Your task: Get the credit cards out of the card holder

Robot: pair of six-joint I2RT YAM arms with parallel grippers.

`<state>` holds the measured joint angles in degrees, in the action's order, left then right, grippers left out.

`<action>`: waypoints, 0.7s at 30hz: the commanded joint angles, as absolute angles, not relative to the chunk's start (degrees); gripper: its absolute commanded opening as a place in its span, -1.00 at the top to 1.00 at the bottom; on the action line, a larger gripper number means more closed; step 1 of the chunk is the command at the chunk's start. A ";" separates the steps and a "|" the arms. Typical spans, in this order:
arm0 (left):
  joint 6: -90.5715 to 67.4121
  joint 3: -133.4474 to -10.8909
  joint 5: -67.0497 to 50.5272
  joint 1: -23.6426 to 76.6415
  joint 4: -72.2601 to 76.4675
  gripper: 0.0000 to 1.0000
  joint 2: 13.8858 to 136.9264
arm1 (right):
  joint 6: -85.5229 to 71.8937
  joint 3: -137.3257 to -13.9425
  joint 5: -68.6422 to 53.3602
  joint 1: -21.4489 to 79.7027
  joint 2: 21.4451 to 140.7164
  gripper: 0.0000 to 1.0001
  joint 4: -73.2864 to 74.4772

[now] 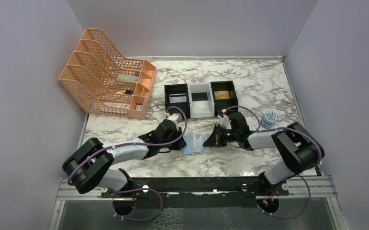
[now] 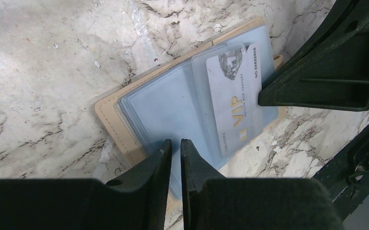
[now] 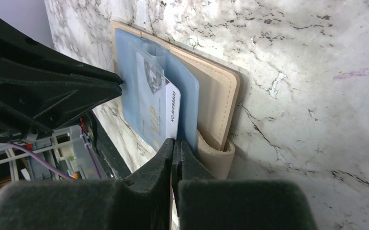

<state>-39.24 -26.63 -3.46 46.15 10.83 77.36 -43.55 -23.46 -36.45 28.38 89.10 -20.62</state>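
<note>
The tan card holder (image 1: 195,143) lies open on the marble, grey-blue inner faces (image 2: 163,105) up. A white VIP credit card (image 2: 235,96) sticks partly out of a clear sleeve. My left gripper (image 2: 176,143) rests its tips on the holder's near-left edge, jaws a narrow slit apart with nothing between them. My right gripper (image 3: 174,142), rolled on its side, is shut on the protruding edge of the card (image 3: 172,108). In the left wrist view the right gripper (image 2: 326,67) meets the card's right edge. The holder's tan strap loop (image 3: 216,160) curls beside the right fingers.
An orange file rack (image 1: 108,72) stands at the back left. Black and white trays (image 1: 201,98) sit in a row just behind the holder. A small blue-lidded jar (image 1: 269,118) is just behind the right arm. A black rail (image 1: 196,184) runs along the near edge.
</note>
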 commanded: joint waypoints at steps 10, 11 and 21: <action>-37.81 -26.34 -1.90 46.25 6.51 0.49 74.58 | -39.73 -25.42 -37.31 28.21 87.30 0.98 -17.13; -37.88 -26.34 -2.12 46.35 6.75 0.44 73.98 | -40.52 -25.28 -38.51 28.21 87.32 0.98 -18.68; -38.58 -26.75 -5.96 48.24 12.33 0.06 71.77 | -46.72 -24.58 -42.46 28.97 90.95 0.98 -27.97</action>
<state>-38.63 -26.59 -3.77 47.07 8.99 72.55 -45.36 -24.08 -40.71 28.45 89.67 -24.95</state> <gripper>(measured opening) 0.451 0.014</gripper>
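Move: The VIP card lies about 3 cm to the right hand's left, practically level with it fore and aft and about 1 cm lower; the shut fingertips are already at its right edge. The card holder beneath has its middle about 3 cm left, level fore and aft. The three-part tray stands roughly 21 cm ahead and 1 cm left. From the left hand the card is about 5 cm right, straight across, and some 1 cm lower. Still pinching the VIP card's right edge, the right fingers stay shut and, after barely stirring, lift it some 1.5 cm and carry it about 1 cm left, towards the left hand, with a slight roll. The left fingertips lift off the holder's left page and rise about 2 cm, opening from nearly shut to almost half wide beside the card. ##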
